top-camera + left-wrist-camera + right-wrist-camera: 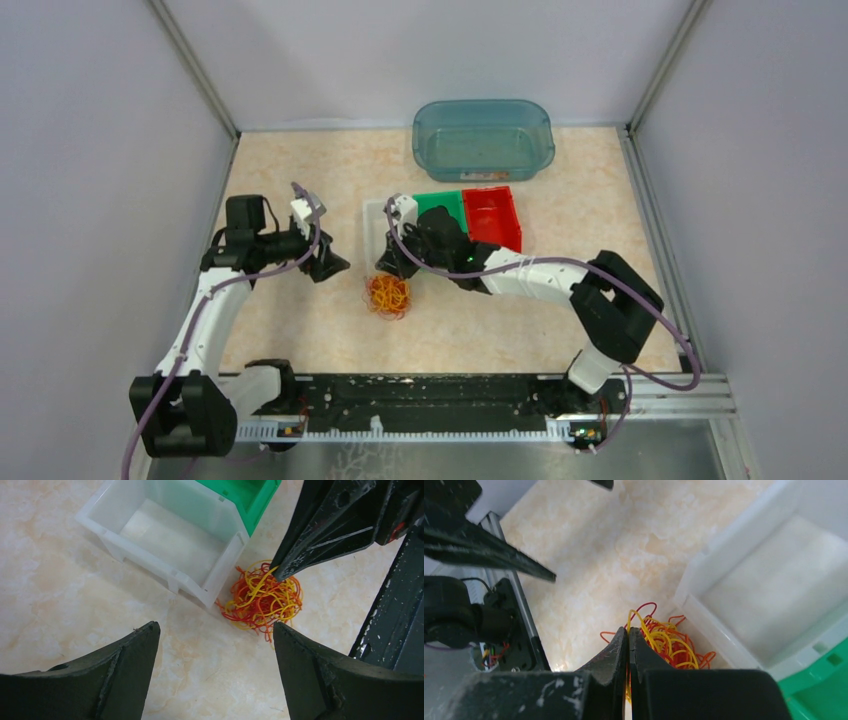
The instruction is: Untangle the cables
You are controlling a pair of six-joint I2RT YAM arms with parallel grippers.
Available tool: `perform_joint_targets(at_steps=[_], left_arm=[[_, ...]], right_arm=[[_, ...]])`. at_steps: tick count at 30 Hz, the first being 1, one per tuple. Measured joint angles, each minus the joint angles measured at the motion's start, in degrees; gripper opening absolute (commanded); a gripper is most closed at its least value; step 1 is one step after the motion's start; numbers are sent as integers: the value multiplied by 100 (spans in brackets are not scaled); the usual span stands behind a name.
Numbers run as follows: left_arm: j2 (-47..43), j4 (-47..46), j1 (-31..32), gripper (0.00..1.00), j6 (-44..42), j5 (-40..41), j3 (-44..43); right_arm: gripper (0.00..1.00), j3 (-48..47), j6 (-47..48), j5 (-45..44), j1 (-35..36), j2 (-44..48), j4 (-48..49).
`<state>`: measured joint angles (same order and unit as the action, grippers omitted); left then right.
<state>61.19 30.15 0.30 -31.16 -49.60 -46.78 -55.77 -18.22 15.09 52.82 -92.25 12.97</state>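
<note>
The cables are a small clump of thin red, orange and yellow wires lying on the table just in front of the white bin. My right gripper is above the clump and is shut, with a yellow strand pinched between its jaws. In the left wrist view its black tip touches the cables. My left gripper hovers to the left of the clump, open, with only bare table between its fingers. In the top view it sits a short way from the cables.
The empty white bin stands in a row with a green bin and a red bin. A teal tub sits at the back edge. Grey walls close in both sides.
</note>
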Motion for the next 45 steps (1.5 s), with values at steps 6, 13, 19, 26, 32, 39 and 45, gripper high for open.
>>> perform_joint_targets(at_steps=[6, 13, 19, 26, 32, 39, 45], left_arm=[[-2, 125, 0, 80, -111, -319, 4], [-28, 302, 0, 70, -398, -726, 153], [7, 367, 61, 65, -614, -807, 195], [109, 352, 142, 42, -800, -837, 444], [116, 332, 243, 34, -944, -918, 627], [118, 216, 260, 0, -946, -1049, 634], [116, 186, 262, 0, -940, -1047, 634]], right_arm=[[0, -487, -205, 293, 0, -337, 284], [0, -326, -586, 796, 0, -411, 758], [7, -323, -800, 1023, 0, -614, 981], [5, -328, -1005, 1235, 0, -776, 1165], [5, -328, -1263, 1528, 0, -776, 1449], [37, -330, -1451, 1786, 0, -776, 1617], [64, -437, -1346, 1707, -192, -608, 1130]])
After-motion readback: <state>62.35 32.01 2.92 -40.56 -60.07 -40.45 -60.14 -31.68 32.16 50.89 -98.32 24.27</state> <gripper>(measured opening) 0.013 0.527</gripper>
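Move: The cable bundle hangs by a yellow strand from the shut right fingers, its middle about 7 cm below them and a centimetre back. From the open left gripper that bundle is some 9 cm right, 3 back and 10 below; from the right hand that gripper is about 8 cm left, 1 ahead and 3 higher. From the left hand, the white bin lies about 8 cm ahead, 9 right and 12 below, the green bin 9 ahead, 20 right and equally low. Leftward about 5 cm, with a rise and some drawing back, the right hand carries the hanging bundle towards the left gripper. The left hand comes back, down and right, about 6 cm in all, turning some 15 degrees clockwise, and shuts on the yellow strand below the right fingertips. The right fingers then open about halfway, let go and start easing off rightward and forward. ##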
